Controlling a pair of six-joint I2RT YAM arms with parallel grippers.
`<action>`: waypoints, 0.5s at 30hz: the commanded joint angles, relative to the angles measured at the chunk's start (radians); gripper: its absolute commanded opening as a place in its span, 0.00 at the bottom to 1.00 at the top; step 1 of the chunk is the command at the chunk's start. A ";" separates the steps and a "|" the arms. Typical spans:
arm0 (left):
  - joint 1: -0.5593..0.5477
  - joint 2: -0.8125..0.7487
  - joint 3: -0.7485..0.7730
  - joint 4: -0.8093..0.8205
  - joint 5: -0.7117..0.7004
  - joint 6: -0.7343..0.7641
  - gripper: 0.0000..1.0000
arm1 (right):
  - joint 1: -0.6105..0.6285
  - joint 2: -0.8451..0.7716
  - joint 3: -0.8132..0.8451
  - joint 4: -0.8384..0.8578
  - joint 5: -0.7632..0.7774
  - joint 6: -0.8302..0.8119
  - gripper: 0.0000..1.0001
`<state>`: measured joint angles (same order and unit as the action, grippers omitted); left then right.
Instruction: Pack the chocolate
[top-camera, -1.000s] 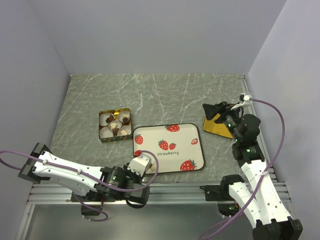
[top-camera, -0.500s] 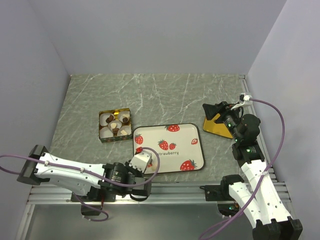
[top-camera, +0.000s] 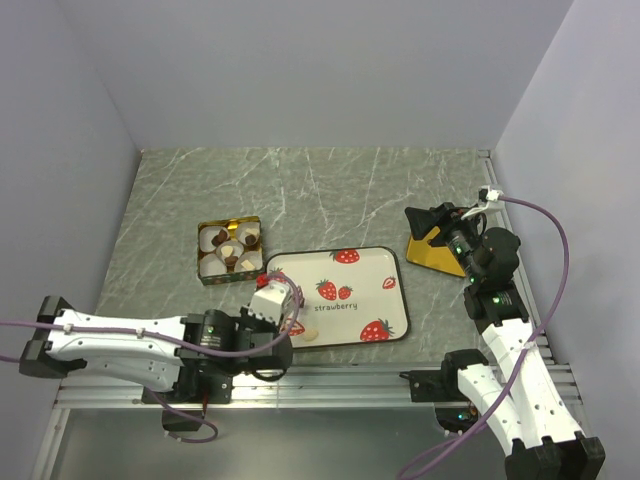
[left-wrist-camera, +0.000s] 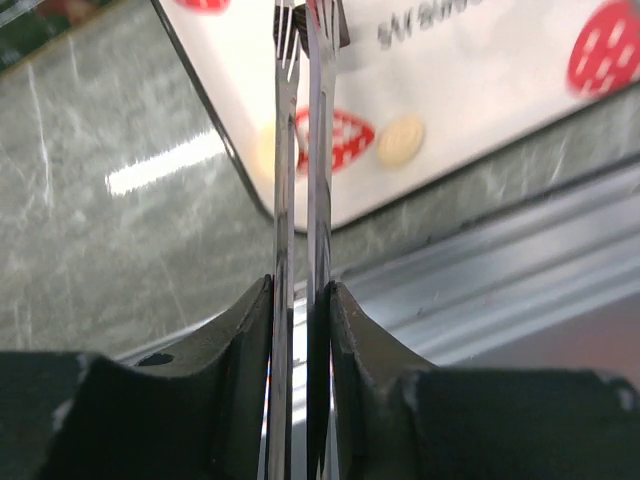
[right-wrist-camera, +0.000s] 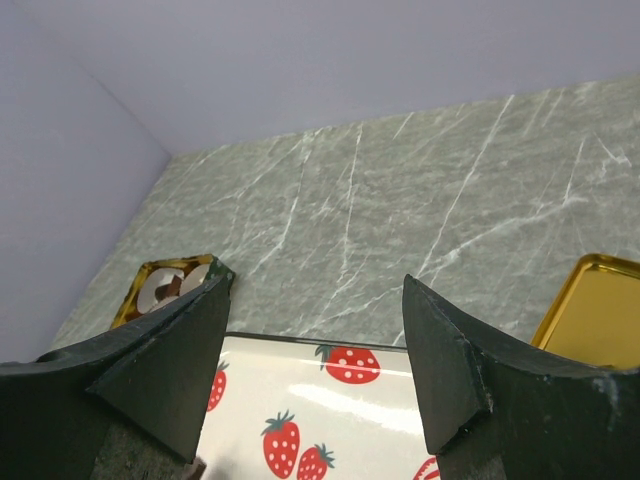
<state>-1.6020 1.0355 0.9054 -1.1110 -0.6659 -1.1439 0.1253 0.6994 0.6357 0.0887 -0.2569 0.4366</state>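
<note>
My left gripper (top-camera: 277, 301) (left-wrist-camera: 300, 288) is shut on thin metal tongs (left-wrist-camera: 298, 150), whose blades stand almost together. Their tips hang over the near left corner of the strawberry tray (top-camera: 360, 292) (left-wrist-camera: 480, 70). Something dark shows at the tips; I cannot tell whether it is chocolate. A cream-white chocolate (left-wrist-camera: 400, 142) (top-camera: 308, 335) lies on the tray beside a printed strawberry, and another pale lump (left-wrist-camera: 264, 150) sits half hidden behind the tongs. Dark and pale chocolates sit in paper cups in the gold tin (top-camera: 203, 262) (right-wrist-camera: 150, 272). My right gripper (top-camera: 425, 222) (right-wrist-camera: 317, 282) hangs open, empty, above the table's right side.
A gold lid (top-camera: 437, 258) (right-wrist-camera: 592, 310) lies under the right gripper, right of the tray. Grey walls close in the marble table (top-camera: 330, 190) at the back and both sides. A metal rail (left-wrist-camera: 520, 270) runs along the near edge.
The left arm has swung forward, carrying the tongs from the tray's near edge to over its near left corner. The tongs' blades have closed in. The right arm has not moved.
</note>
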 joint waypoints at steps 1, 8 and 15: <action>0.071 -0.048 0.032 0.146 -0.064 0.137 0.27 | 0.008 -0.001 0.041 0.039 -0.007 -0.007 0.76; 0.305 -0.107 -0.025 0.316 -0.051 0.289 0.27 | 0.008 0.005 0.039 0.045 -0.015 -0.006 0.76; 0.551 -0.218 -0.057 0.433 -0.001 0.430 0.28 | 0.010 0.000 0.038 0.048 -0.019 -0.006 0.76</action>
<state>-1.1294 0.8707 0.8463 -0.7826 -0.6704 -0.8143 0.1268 0.7006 0.6357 0.0895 -0.2638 0.4366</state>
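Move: The dark chocolate is already in the tips of the tongs that the left hand holds, about 10 cm ahead of that hand, 5 cm right and 12 cm below. The box of paper cups it is taken to lies some 22 cm ahead, 11 cm left and 13 cm below. On the tray, one cream chocolate sits about 4 cm straight ahead, another 2 cm ahead and 8 cm right, both 14 cm down. From the right hand, the box is level, roughly 46 cm left and 28 cm below. The dark chocolate, still pinched in the tongs, is carried quickly off over the tray's near-left part towards the box: the left hand swings forward about 10 cm, rising some 4 cm all the way, and only near the end bends left. The wrist meanwhile turns counter-clockwise and tips the tongs up, roughly 20 degrees in all, with the gripper's hold unchanged. ##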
